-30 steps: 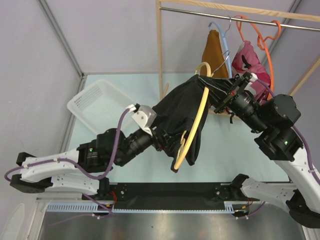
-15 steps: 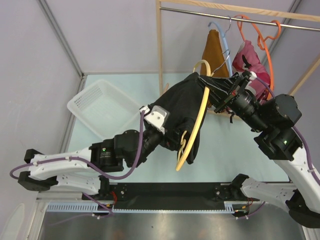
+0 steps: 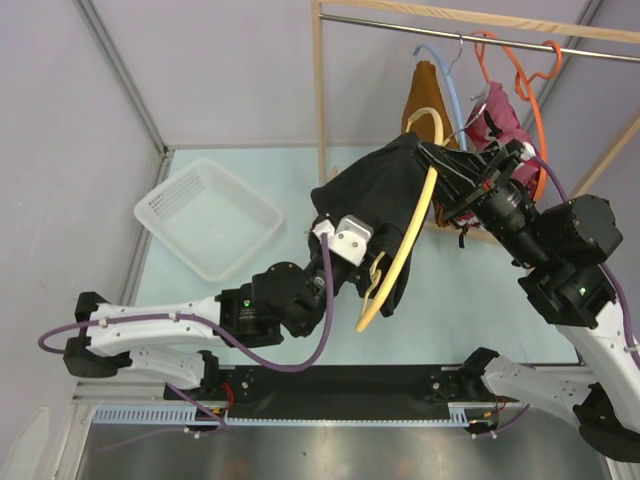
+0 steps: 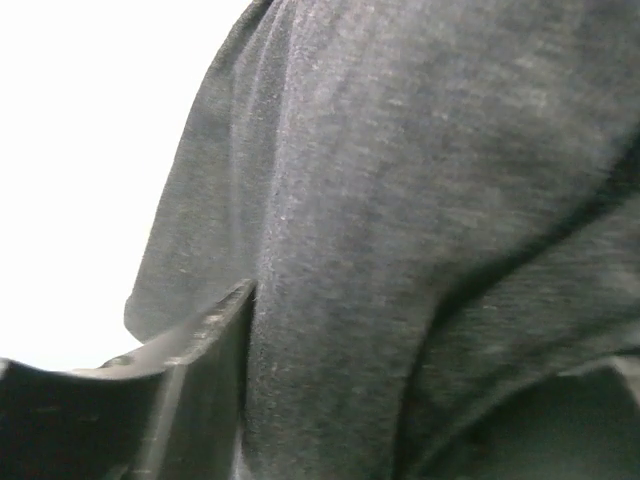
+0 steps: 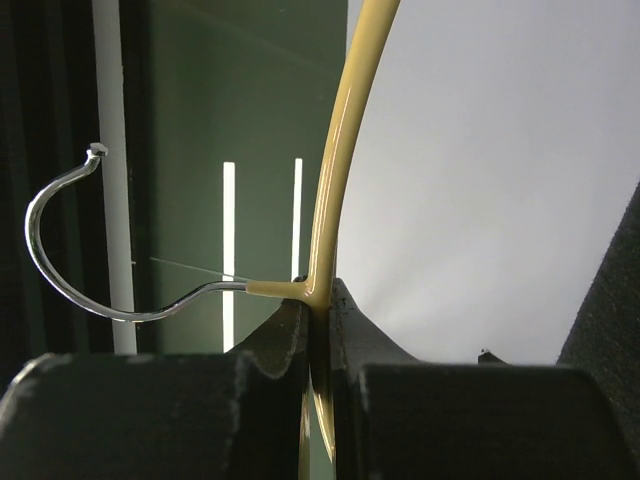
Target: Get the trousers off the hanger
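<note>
The black trousers (image 3: 375, 190) hang draped over the pale yellow hanger (image 3: 405, 250), which is tilted steeply above the table. My right gripper (image 3: 462, 180) is shut on the hanger (image 5: 340, 150) at its neck, just beside the metal hook (image 5: 60, 250); the jaws (image 5: 318, 300) pinch the yellow plastic. My left gripper (image 3: 368, 268) is pushed into the lower part of the trousers from the left. In the left wrist view dark fabric (image 4: 420, 200) fills the gap between the spread fingers (image 4: 215, 340), and the gripper (image 4: 420, 340) stands open around it.
A white mesh basket (image 3: 205, 215) lies at the table's left. Behind stands a wooden rack (image 3: 320, 100) with a metal rail (image 3: 450, 32). A mustard garment (image 3: 428, 95) on a blue hanger and a pink garment (image 3: 500, 120) on an orange hanger hang close behind my right gripper.
My left arm has swung right and forward into the trousers, and its jaws have narrowed after opening wide. The right gripper has raised the hanger slightly up and to the right.
</note>
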{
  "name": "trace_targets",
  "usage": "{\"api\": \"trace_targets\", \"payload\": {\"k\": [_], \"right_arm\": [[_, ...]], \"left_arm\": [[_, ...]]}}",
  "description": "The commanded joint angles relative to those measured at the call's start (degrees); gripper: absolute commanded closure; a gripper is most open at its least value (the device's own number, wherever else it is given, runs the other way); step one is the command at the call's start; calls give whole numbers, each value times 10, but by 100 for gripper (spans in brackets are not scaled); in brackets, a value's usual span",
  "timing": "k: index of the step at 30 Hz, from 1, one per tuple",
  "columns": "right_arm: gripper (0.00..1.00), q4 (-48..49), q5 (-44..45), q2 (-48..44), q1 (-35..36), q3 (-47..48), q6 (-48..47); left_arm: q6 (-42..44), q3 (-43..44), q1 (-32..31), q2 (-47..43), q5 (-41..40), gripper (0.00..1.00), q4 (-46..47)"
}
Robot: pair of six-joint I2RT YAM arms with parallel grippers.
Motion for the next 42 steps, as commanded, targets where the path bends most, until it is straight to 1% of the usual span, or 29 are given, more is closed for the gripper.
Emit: {"api": "trace_targets", "payload": {"k": [1,3,4,6,7,8,9,10,15,19,22,25,29,35,38,42], "right_arm": [[100,98,-47,-47,13,27,44],[100,96,-41,-59,13,21,40],[100,94,-39,-64,14,18,39],[100,93,-31,-80,13,5,39],[100,91,-29,-84,13,1,36],[100,90,-24,-90,13,-4,36],[100,88,-22,-100,13,-11,34],[100,86,-19,-105,13,-12,33],[100,67,-11,-133,14,-23,20],[100,8,-3,-159,15,-38,13],[100,-32,-3,-175,16,-41,2],[100,-54,-10,-186,15,-50,-4],[100,-55,-18,-197,16,-76,0],[100,-108,-42,-194,15,-77,-21],[100,-109,-50,-193,16,-91,-22],[100,-102,-67,-182,16,-105,-25]], "left_arm": [[69,23,17,19,-55,53,52],[70,27,18,17,-53,65,53],[72,27,18,13,-47,74,53],[70,24,18,8,-39,79,48],[66,24,18,-1,-33,86,47],[63,22,18,-6,-31,90,43],[60,20,18,-9,-29,98,42],[52,19,18,-13,-25,99,41],[22,36,18,-35,-3,99,13],[4,56,17,-47,9,100,0],[1,92,17,-43,6,100,-37],[0,126,15,-36,10,100,-53],[9,181,11,-20,13,100,-61],[40,256,-3,15,17,100,-69],[49,293,-12,35,20,100,-76],[85,334,-27,62,16,99,-78]]}}
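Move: The dark trousers hang right at my left fingertips, their middle about 3 cm ahead, 1 cm right and 5 cm higher. The yellow hanger's middle is some 6 cm right of this hand, 2 cm ahead and 8 cm up; the brown trousers hang roughly 27 cm ahead, 12 cm right and 5 cm up. From my right hand, already gripping the hanger at its neck, the dark trousers are about 5 cm left, 3 cm ahead and 13 cm below. I shut my left fingers on the dark cloth between them and, after barely shifting at first, lift it about 9 cm, mostly late on. Meanwhile my right hand keeps its pinch on the hanger's neck and draws the hanger back and to the right, sinking as well, nearly 10 cm in all, away from my left hand. ##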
